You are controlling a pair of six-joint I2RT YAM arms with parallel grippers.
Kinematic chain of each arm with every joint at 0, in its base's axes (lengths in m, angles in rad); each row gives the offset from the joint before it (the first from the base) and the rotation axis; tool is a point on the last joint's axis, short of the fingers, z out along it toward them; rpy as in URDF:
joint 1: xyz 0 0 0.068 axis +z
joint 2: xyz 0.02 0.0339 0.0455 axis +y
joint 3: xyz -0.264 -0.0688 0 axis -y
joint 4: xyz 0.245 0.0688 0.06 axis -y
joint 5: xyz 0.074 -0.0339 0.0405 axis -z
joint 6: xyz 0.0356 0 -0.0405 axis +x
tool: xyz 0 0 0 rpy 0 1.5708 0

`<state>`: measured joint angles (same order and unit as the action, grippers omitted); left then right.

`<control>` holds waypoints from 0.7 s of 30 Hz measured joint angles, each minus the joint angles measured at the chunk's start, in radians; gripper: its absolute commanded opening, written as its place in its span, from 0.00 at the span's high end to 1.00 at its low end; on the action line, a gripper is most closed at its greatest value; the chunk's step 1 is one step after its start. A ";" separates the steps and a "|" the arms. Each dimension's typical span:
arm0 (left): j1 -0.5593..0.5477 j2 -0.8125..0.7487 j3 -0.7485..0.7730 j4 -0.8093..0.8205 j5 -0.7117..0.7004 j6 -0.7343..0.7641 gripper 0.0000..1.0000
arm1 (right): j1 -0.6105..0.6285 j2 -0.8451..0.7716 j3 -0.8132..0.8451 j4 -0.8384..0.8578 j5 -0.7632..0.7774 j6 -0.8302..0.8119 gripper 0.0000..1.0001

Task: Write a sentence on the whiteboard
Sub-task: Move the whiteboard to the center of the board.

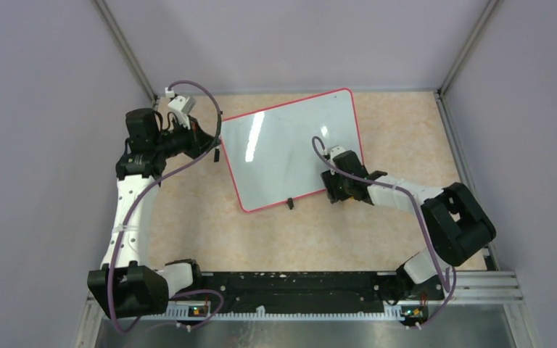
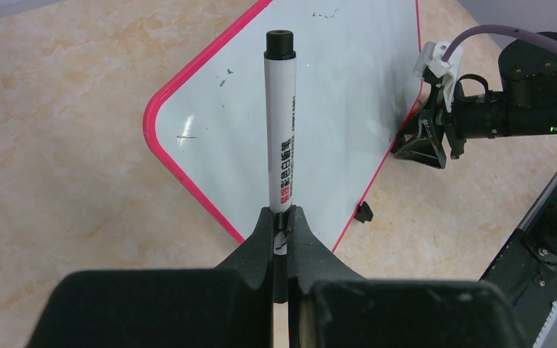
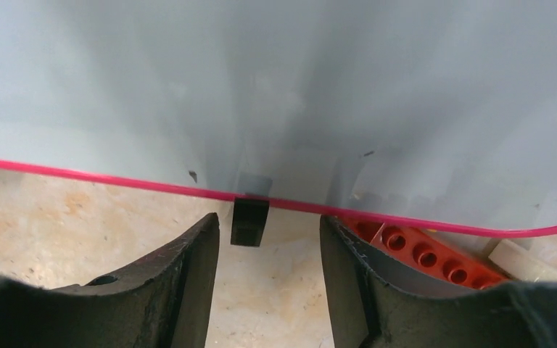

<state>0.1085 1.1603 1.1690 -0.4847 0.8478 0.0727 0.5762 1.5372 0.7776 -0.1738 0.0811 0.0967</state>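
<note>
The whiteboard [image 1: 290, 148] lies on the table, glossy white with a red frame. It shows only a few tiny dark specks, and no sentence shows on it. My left gripper [image 2: 283, 221] is shut on a white marker [image 2: 281, 123] with a black end that points out over the board's corner [image 2: 188, 123]. In the top view this gripper [image 1: 204, 145] is at the board's left edge. My right gripper [image 1: 333, 187] is open at the board's near right corner. In its wrist view the jaws [image 3: 268, 232] stand either side of a black foot [image 3: 249, 221] on the red edge [image 3: 116, 177], not touching it.
A red studded brick [image 3: 421, 254] shows under the board's edge beside my right finger. A second black foot [image 1: 290, 204] sits on the board's near edge. Metal frame posts [image 1: 127, 51] and grey walls enclose the tan table [image 1: 210, 232].
</note>
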 measured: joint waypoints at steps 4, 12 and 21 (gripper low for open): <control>0.000 0.000 0.000 0.000 0.000 0.000 1.00 | 0.002 0.014 0.027 0.022 0.006 0.025 0.48; 0.000 0.000 0.000 0.007 0.000 0.000 1.00 | 0.005 0.082 0.053 0.054 0.031 0.045 0.81; 0.000 0.000 0.000 0.006 -0.003 0.000 1.00 | -0.009 0.083 0.049 0.058 0.038 0.032 1.00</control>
<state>0.1085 1.1599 1.1690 -0.4782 0.8444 0.0727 0.5674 1.6199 0.8265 -0.1154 0.1188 0.1291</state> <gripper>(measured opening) 0.025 0.114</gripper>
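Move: The near-side black clip at the right part of the whiteboard's lower edge lies just ahead of the right hand's open fingers, about 2 cm forward, 1 cm left and a touch below. The whiteboard's middle is some 12 cm ahead and 10 cm left of that hand; the other black clip about 11 cm left and 2 cm back; the red blocks roughly 5 cm right and 1 cm ahead. From the left hand the aimed-at clip lies some 28 cm right, level with it, 27 cm below. Forward, by roughly 2.5 cm in all and slowing to a stop, the right hand slides its half-open fingers around the near clip on the whiteboard's lower edge, rising slightly at first and then sinking about 1 cm. As it sinks, the fingers close and pinch the clip between their pads; the wrist hardly turns. ##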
